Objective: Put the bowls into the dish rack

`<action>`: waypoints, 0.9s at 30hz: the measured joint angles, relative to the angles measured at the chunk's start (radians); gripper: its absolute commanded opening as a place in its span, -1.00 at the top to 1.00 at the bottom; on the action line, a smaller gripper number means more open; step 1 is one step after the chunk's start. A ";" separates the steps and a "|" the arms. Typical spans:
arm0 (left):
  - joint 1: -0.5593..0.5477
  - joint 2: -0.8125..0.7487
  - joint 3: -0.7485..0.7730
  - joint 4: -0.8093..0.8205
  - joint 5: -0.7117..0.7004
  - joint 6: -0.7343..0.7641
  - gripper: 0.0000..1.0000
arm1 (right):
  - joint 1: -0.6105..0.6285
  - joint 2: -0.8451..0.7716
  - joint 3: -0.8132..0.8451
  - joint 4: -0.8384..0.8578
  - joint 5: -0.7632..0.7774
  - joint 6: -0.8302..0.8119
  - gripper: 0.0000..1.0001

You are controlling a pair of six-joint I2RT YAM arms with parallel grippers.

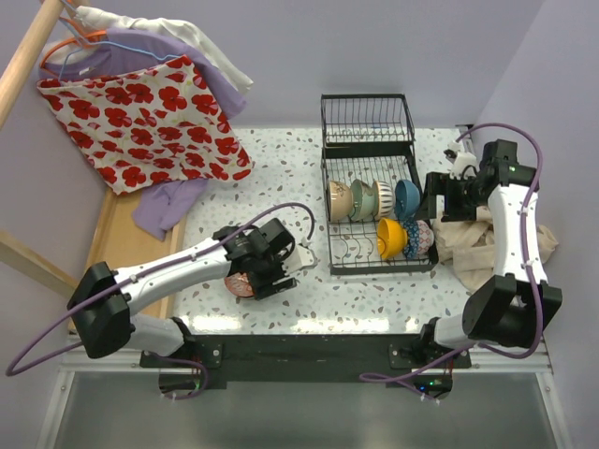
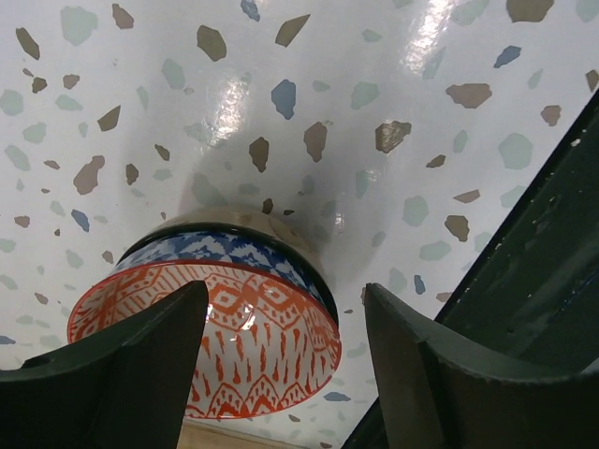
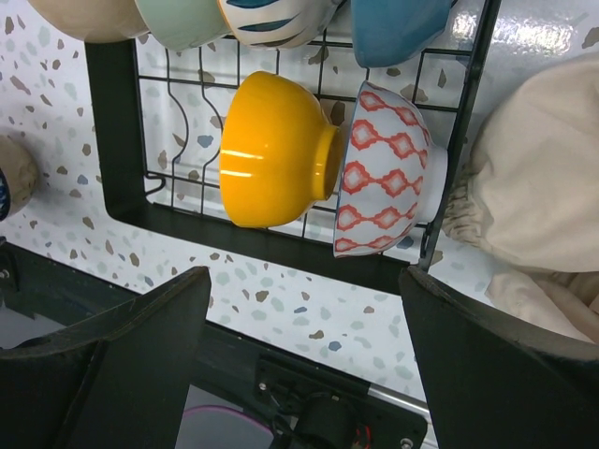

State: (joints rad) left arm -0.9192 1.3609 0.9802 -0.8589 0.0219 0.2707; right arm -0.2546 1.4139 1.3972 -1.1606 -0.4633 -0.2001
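Note:
A red-orange patterned bowl with a blue-patterned band lies on the speckled table, left of the dish rack. My left gripper hovers over it, open. In the left wrist view the left gripper straddles the bowl's right part, and its right finger stands apart from the rim. The rack holds cream, pale green, blue-white and plain blue bowls in one row. In front of them stand an orange-yellow bowl and a red-patterned one. My right gripper hangs open and empty beside the rack's right side.
A beige cloth is bunched right of the rack, under the right arm. Flowered and purple garments hang at the back left over a wooden tray. The rack's taller basket section sits at the back. A black rail borders the table's near edge.

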 measured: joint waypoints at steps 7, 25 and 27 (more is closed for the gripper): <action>-0.004 0.012 -0.029 0.027 -0.041 0.000 0.06 | 0.000 -0.001 -0.001 0.000 0.000 -0.002 -0.72; 0.002 -0.143 -0.026 -0.042 -0.033 0.052 1.00 | 0.000 -0.001 -0.005 0.003 -0.001 0.006 -0.71; 0.015 -0.167 -0.026 -0.053 -0.031 0.060 1.00 | 0.000 -0.001 -0.007 0.003 -0.001 0.010 -0.71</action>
State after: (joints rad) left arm -0.9043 1.1942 0.9543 -0.9115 -0.0093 0.3309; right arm -0.2546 1.4128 1.3903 -1.1576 -0.4641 -0.1898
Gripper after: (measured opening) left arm 0.027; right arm 0.859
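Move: The red-patterned bowl sits nested in a beige black-rimmed bowl. Its middle is about 5 cm to my left hand's left, 1 cm ahead and 4 cm below, with its right rim already between my open fingers; the beige bowl's middle is some 2 cm lower. The yellow bowl in the dish rack stands about 10 cm ahead of that hand, 25 cm right and 2 cm below. From my right hand the red-patterned bowl is roughly 41 cm left, 12 cm back and 15 cm below. I sink my left hand a last centimetre over the right rim of the red-patterned bowl, close the fingers fully and pinch that thin rim. Then I raise the rim straight up, nearly 4 cm from my lowest point, and drift about 2 cm left towards the end, keeping the pinch. ##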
